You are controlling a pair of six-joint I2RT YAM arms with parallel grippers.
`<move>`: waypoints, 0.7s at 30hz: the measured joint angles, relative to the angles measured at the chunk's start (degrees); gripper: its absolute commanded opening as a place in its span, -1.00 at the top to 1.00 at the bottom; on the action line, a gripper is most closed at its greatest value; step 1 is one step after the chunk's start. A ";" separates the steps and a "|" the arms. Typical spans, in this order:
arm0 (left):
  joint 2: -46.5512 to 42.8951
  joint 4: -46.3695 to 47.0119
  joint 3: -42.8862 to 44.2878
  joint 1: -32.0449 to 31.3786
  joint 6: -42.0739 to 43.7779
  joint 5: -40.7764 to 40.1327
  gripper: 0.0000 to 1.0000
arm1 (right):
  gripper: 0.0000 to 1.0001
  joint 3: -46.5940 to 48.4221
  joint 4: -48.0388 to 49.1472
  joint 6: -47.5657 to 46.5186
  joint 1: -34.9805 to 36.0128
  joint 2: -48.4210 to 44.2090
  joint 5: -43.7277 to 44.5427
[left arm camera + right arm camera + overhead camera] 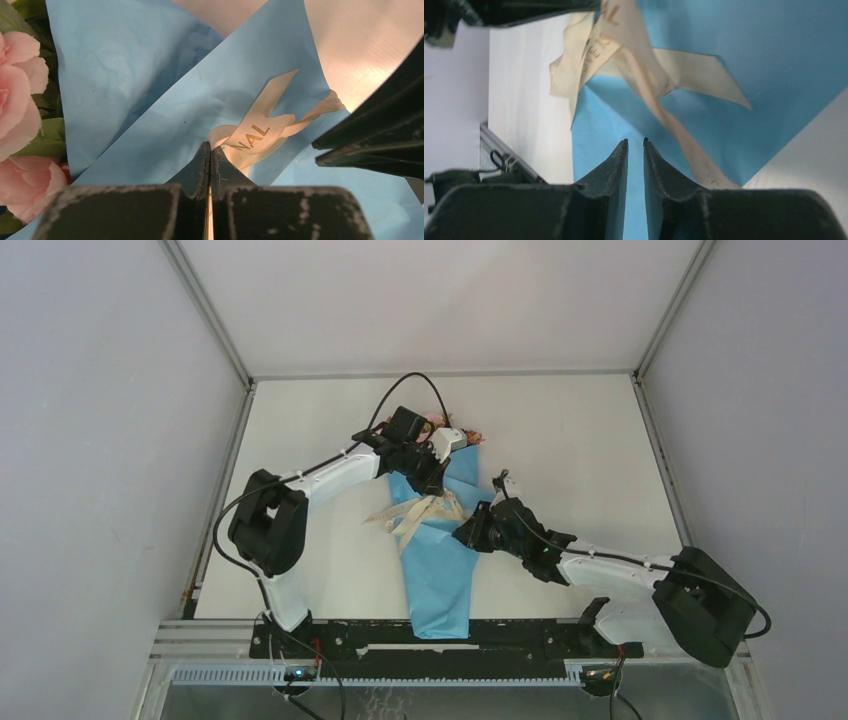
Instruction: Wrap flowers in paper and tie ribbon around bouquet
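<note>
The bouquet lies lengthwise on the table, a cone of light blue paper [440, 580] with pink flowers [452, 432] poking out at the far end. A cream ribbon [418, 512] crosses its middle with loose ends. My left gripper [432, 480] is shut at the ribbon's knot. In the left wrist view a cream sliver shows between the fingers of this gripper [210, 145], where the ribbon [255, 132] meets them. My right gripper [635, 141] hovers over the paper [749, 50] with a narrow gap and nothing inside. A ribbon [639, 60] strand runs past its right finger.
White table [580, 450] with grey walls on three sides. A black rail [450, 640] runs along the near edge by the arm bases. In the left wrist view pink roses [20, 100] fill the left edge and the right arm's dark fingers [380, 130] reach in from the right.
</note>
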 measured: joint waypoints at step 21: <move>0.00 0.24 0.00 0.00 -0.04 1.25 1.00 | -0.02 0.33 6.21 8.37 -3.65 7.80 11.85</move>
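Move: The ribbon tail, sticking out from the left fingers' pinch, lies about 7 cm ahead of the right hand, 2 cm to its right and 2 cm lower. The left fingertips are roughly 10 cm ahead and 4 cm left of the right hand; the crossed ribbon on the paper sits some 5 cm ahead, 9 cm left. From the left hand, the tail is about 3 cm back, 6 cm right and slightly below. Right hand reaches about 5 cm forward, veering right, turning clockwise, opening around the ribbon tail left fingers still pinch. ##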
